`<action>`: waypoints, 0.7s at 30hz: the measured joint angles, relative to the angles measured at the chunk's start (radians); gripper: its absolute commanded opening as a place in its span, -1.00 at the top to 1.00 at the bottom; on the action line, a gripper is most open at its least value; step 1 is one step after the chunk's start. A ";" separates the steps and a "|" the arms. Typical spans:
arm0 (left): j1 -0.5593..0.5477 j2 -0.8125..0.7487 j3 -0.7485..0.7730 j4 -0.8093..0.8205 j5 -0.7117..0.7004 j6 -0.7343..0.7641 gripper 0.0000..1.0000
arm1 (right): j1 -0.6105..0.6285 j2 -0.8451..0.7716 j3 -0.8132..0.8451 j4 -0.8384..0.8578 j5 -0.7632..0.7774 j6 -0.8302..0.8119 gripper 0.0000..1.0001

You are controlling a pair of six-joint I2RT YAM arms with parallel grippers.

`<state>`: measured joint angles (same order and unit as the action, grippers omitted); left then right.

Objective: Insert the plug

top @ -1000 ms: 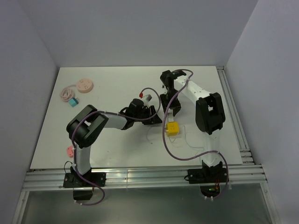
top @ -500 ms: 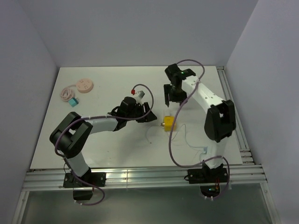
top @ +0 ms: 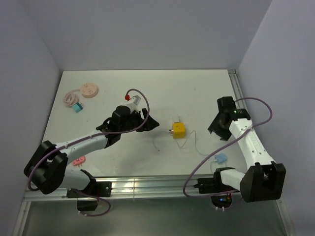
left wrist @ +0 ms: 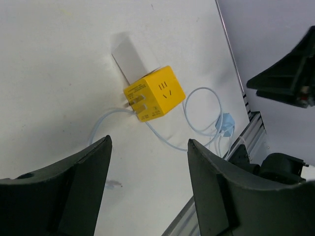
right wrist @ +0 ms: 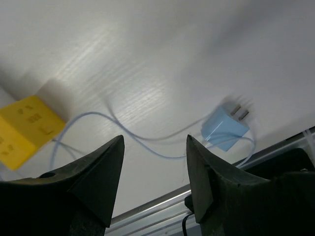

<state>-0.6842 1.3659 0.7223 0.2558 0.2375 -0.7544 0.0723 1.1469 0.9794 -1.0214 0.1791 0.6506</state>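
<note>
A yellow cube socket (top: 177, 130) lies on the white table, also in the left wrist view (left wrist: 153, 93) and the right wrist view (right wrist: 27, 130). A pale blue cable (top: 194, 142) loops from its side to a light blue plug (top: 220, 158) near the front right edge; the plug (right wrist: 225, 128) lies flat with its two prongs bare, and the left wrist view shows the plug (left wrist: 226, 123) too. My left gripper (top: 149, 121) hangs left of the cube, open and empty (left wrist: 149, 142). My right gripper (top: 216, 129) is to the cube's right, open and empty (right wrist: 154, 138).
A pink round disc (top: 90, 90) with a coiled cord and a teal plug (top: 77, 108) sit at the far left. A small pink piece (top: 78, 161) lies near the left arm. Aluminium rails (top: 147, 184) border the near edge, and more rails (top: 246, 113) run along the right.
Both arms have drawn back from the cube: the left gripper went left, the right arm swung out to the right side. The cube now lies alone on the table.
</note>
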 measured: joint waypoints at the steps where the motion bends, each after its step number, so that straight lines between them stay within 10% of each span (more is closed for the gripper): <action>1: 0.000 -0.014 -0.013 -0.002 0.001 -0.002 -0.38 | -0.020 0.004 -0.031 0.002 -0.005 0.008 -0.19; 21: -0.001 -0.143 -0.127 0.000 0.020 -0.012 -0.41 | -0.303 0.212 -0.240 0.048 -0.059 0.006 -0.22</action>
<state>-0.6849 1.2232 0.5949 0.2562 0.2573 -0.7666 -0.2310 1.3594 0.7399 -0.9733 0.1200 0.6571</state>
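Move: The blue plug lies some 8 cm back from the right hand, about 3 cm to its right and 12 cm below. The cord's loop lies level with this hand in reach and about 12 cm to its left; the yellow adapter stands roughly 5 cm ahead and 21 cm left, both on the table. From the left hand the blue plug is about 13 cm back, 38 cm right and 15 cm below. No touch on the blue plug can be made out: the right hand heads for it with open fingers, sweeping down, back and to the right, then slowing into a nearly straight descent, about 10 cm lower in all. On the way its fingertips swing back some 20 degrees to point almost straight down, and the hand turns clockwise. The left hand, empty and open, eases about 3 cm back and a little left, away from the yellow adapter. ##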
